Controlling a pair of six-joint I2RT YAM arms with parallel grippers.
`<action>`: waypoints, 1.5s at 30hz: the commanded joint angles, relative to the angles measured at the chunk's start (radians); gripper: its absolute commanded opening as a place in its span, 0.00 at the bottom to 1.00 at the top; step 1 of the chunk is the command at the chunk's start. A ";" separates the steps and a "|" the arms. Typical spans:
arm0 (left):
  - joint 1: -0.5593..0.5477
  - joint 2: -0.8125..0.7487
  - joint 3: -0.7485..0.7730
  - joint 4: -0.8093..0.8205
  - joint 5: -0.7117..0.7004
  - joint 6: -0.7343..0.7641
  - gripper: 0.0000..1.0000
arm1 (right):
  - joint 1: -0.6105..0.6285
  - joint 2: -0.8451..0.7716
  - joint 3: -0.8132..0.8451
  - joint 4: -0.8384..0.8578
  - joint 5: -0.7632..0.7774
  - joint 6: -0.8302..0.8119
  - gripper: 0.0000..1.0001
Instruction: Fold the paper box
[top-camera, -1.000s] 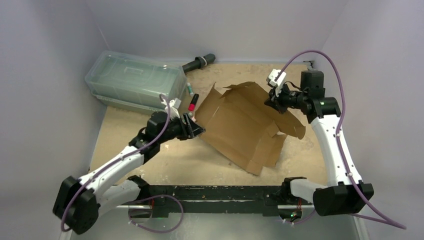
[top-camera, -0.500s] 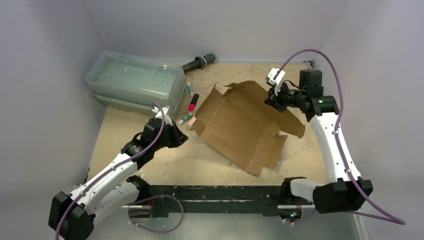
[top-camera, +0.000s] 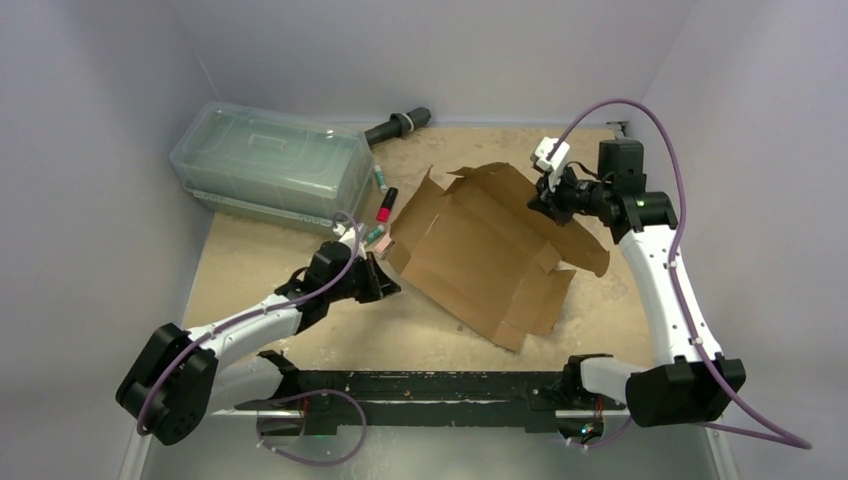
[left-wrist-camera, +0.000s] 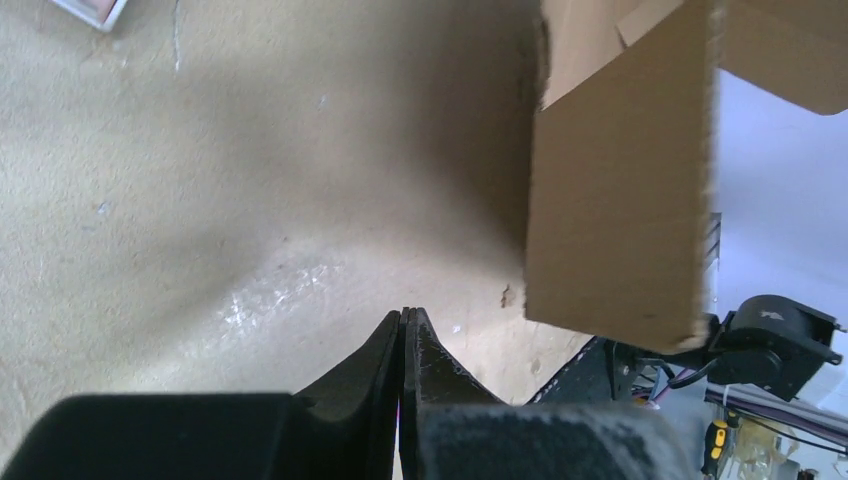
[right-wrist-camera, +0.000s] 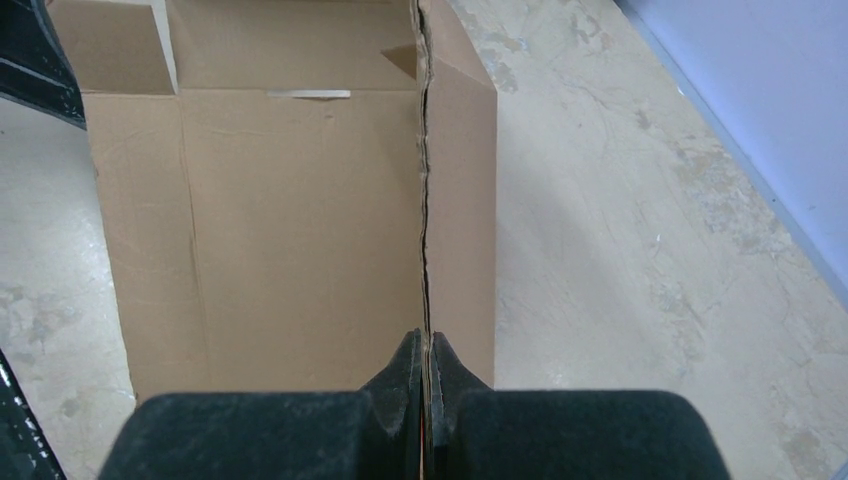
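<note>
The paper box (top-camera: 480, 250) is a brown cardboard sheet lying partly unfolded mid-table, its far right side raised. My right gripper (top-camera: 547, 200) is shut on the thin edge of that raised panel; in the right wrist view the cardboard edge runs straight between the closed jaws of the right gripper (right-wrist-camera: 427, 338), with the box panel (right-wrist-camera: 300, 220) spread out beyond. My left gripper (top-camera: 388, 284) is low over the table just left of the box's near left edge, shut on nothing. In the left wrist view the left gripper (left-wrist-camera: 403, 314) points at bare table, a box flap (left-wrist-camera: 620, 200) hanging ahead to the right.
A clear greenish lidded container (top-camera: 270, 165) stands at the back left. A black handled tool (top-camera: 400, 125) lies by the back wall. Small tubes (top-camera: 384, 205) and a pink-tipped one (top-camera: 374, 237) lie between container and box. A black rail (top-camera: 430, 385) runs along the near edge.
My left gripper has shut, drawn back from the box's left edge, then come back toward it lower down. The right gripper keeps its hold, hardly moving.
</note>
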 joint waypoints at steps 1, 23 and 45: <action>-0.003 -0.030 0.055 0.045 0.004 0.018 0.00 | 0.004 -0.022 -0.023 0.000 -0.036 0.014 0.00; 0.005 -0.382 0.051 -0.173 -0.148 0.142 0.39 | 0.002 -0.090 -0.086 0.024 -0.119 0.009 0.00; 0.005 -0.232 0.458 -0.423 -0.232 0.422 0.63 | -0.021 -0.086 -0.087 0.003 -0.150 -0.012 0.00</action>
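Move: The box's standing left wall is about 13 cm ahead of the left hand, 3 cm to its right and slightly higher. Its near-left corner flap is only some 6 cm straight ahead, a little above the fingers. The pink stapler lies about 9 cm ahead, 2 cm left and 7 cm below; the glue stick, 11 cm ahead, 5 cm left, equally low. From the right hand that wall is 21 cm left, 3 cm ahead, 15 cm lower. The box's raised right panel stays pinched in the shut right fingers, which ease it back about 2.5 cm, then hold. From beside the near-left corner flap the left hand climbs some 16 cm, away from the box, edging about 4 cm left and reaching forward near the end; the wrist tips up some 25 degrees as its closed fingers spread to over half open, empty. ##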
